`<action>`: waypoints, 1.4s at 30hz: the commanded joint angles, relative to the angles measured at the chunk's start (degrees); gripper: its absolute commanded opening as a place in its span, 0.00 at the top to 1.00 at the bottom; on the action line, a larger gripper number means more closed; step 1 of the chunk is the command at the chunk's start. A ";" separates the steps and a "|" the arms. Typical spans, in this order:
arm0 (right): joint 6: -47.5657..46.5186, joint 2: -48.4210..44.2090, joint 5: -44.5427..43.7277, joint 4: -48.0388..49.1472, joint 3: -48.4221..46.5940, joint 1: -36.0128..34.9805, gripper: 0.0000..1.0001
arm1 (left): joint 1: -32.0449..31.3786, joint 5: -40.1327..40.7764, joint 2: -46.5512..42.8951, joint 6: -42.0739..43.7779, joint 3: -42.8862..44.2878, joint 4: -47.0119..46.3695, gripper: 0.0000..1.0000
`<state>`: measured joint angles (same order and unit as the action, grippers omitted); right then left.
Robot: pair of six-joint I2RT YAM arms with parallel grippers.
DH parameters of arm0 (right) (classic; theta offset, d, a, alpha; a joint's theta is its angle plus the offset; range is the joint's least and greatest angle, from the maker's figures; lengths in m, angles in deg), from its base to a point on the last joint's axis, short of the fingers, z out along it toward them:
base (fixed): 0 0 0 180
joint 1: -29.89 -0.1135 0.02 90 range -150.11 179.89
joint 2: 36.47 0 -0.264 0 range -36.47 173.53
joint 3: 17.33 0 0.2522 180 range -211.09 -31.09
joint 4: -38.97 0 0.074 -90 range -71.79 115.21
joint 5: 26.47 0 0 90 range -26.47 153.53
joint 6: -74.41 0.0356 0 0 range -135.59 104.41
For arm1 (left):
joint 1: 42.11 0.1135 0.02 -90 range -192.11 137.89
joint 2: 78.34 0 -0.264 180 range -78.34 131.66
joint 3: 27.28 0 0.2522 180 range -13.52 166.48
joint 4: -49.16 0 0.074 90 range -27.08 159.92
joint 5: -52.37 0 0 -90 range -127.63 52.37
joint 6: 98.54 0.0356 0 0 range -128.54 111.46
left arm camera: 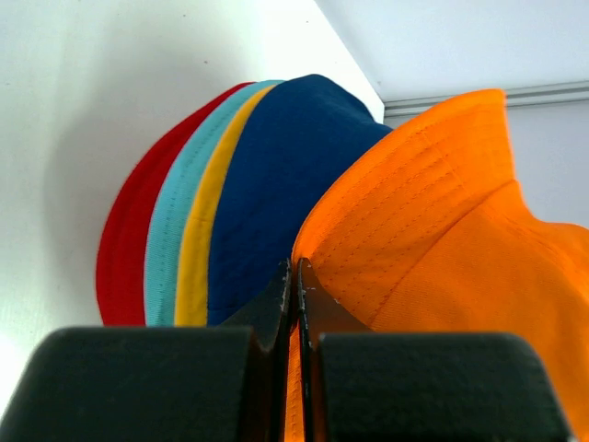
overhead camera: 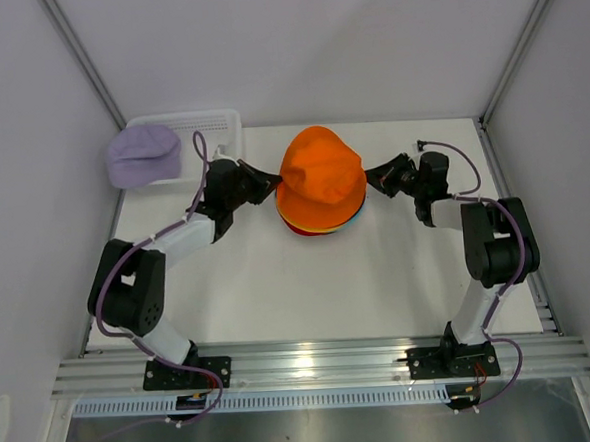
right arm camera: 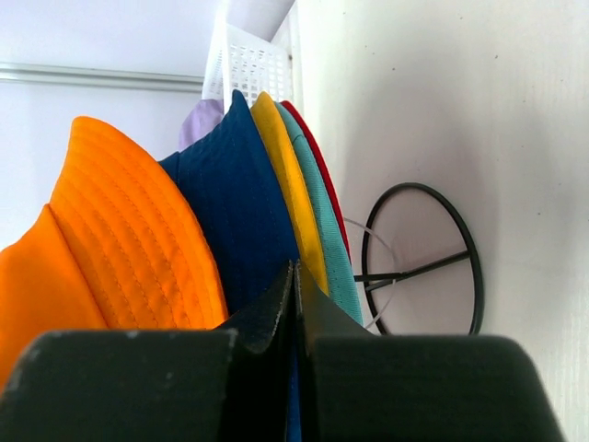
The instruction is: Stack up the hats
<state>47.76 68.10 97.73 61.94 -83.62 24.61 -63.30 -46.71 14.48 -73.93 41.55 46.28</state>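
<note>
The orange hat sits on top of a stack in the middle of the table. Under it, the left wrist view shows the navy blue, yellow, teal and red brims. My left gripper is at the stack's left side, shut on the orange hat's brim. My right gripper is at the stack's right side; its jaws are shut with a sliver of navy blue brim between them. The lavender hat lies apart at the back left.
A white lattice basket stands at the back left, with the lavender hat resting on its left end. A black wire frame shows beside the stack in the right wrist view. Grey walls close in the table on three sides.
</note>
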 commanded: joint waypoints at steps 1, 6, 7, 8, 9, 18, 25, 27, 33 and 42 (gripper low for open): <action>0.98 0.98 2.19 4.48 -1.08 -0.52 1.00 | 0.36 1.97 3.25 3.51 -3.21 6.28 0.99; 0.38 0.98 2.28 3.97 -0.90 -0.17 1.00 | 0.36 1.61 2.72 5.09 -3.65 5.48 0.99; -0.15 0.72 2.37 2.66 -0.99 0.09 1.00 | 0.36 1.78 2.37 5.44 -3.74 5.31 0.99; -1.20 0.46 2.28 2.04 -1.25 0.79 0.98 | 0.36 1.70 1.76 6.14 -3.74 5.13 0.99; -1.74 -0.24 2.19 1.51 -1.26 1.23 0.94 | 0.36 1.61 1.58 6.49 -3.65 5.04 0.99; -4.47 -5.43 2.63 -1.40 -4.24 4.22 0.61 | 0.36 -1.73 2.11 7.29 -1.37 4.08 0.99; -0.16 -6.49 2.63 4.21 -4.07 3.70 0.55 | 0.36 -2.08 2.19 7.64 0.39 4.08 0.99; -0.16 -5.88 2.72 4.40 -4.59 2.30 0.54 | 0.36 -2.08 2.37 7.73 0.57 4.16 0.99; 1.33 -2.63 3.07 5.45 -5.21 0.27 0.55 | 0.36 -2.34 2.63 7.90 1.80 4.52 0.99; 1.60 -1.74 3.25 5.98 -3.90 0.09 0.55 | 0.36 -2.17 2.46 7.73 1.97 3.99 0.99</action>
<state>49.14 66.14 100.33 64.72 -87.16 24.78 -62.97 -48.40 16.05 -68.40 42.49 47.39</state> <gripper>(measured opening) 0.454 0.011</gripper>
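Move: The left fingers hold the orange hat's left brim; its middle lies about 9 cm right of that hand, level ahead and a couple of cm higher. From the shut right gripper the orange hat's middle is some 10 cm left, level ahead and 5 cm up, its free right brim edge only about 4 cm above the fingertips. The navy hat beneath centres some 10 cm left and 1 cm above the right hand. Swing the right gripper about 3 cm out to the right, away from the stack, opening its fingers to nearly half, then lift it some 6 cm and bring it back left to the orange hat's right brim, fingertips tipped up a little, settling about a centimetre so the open fingers sit astride the edge. With the left hand, keep the pinch on the left brim and ease it down about a centimetre. ##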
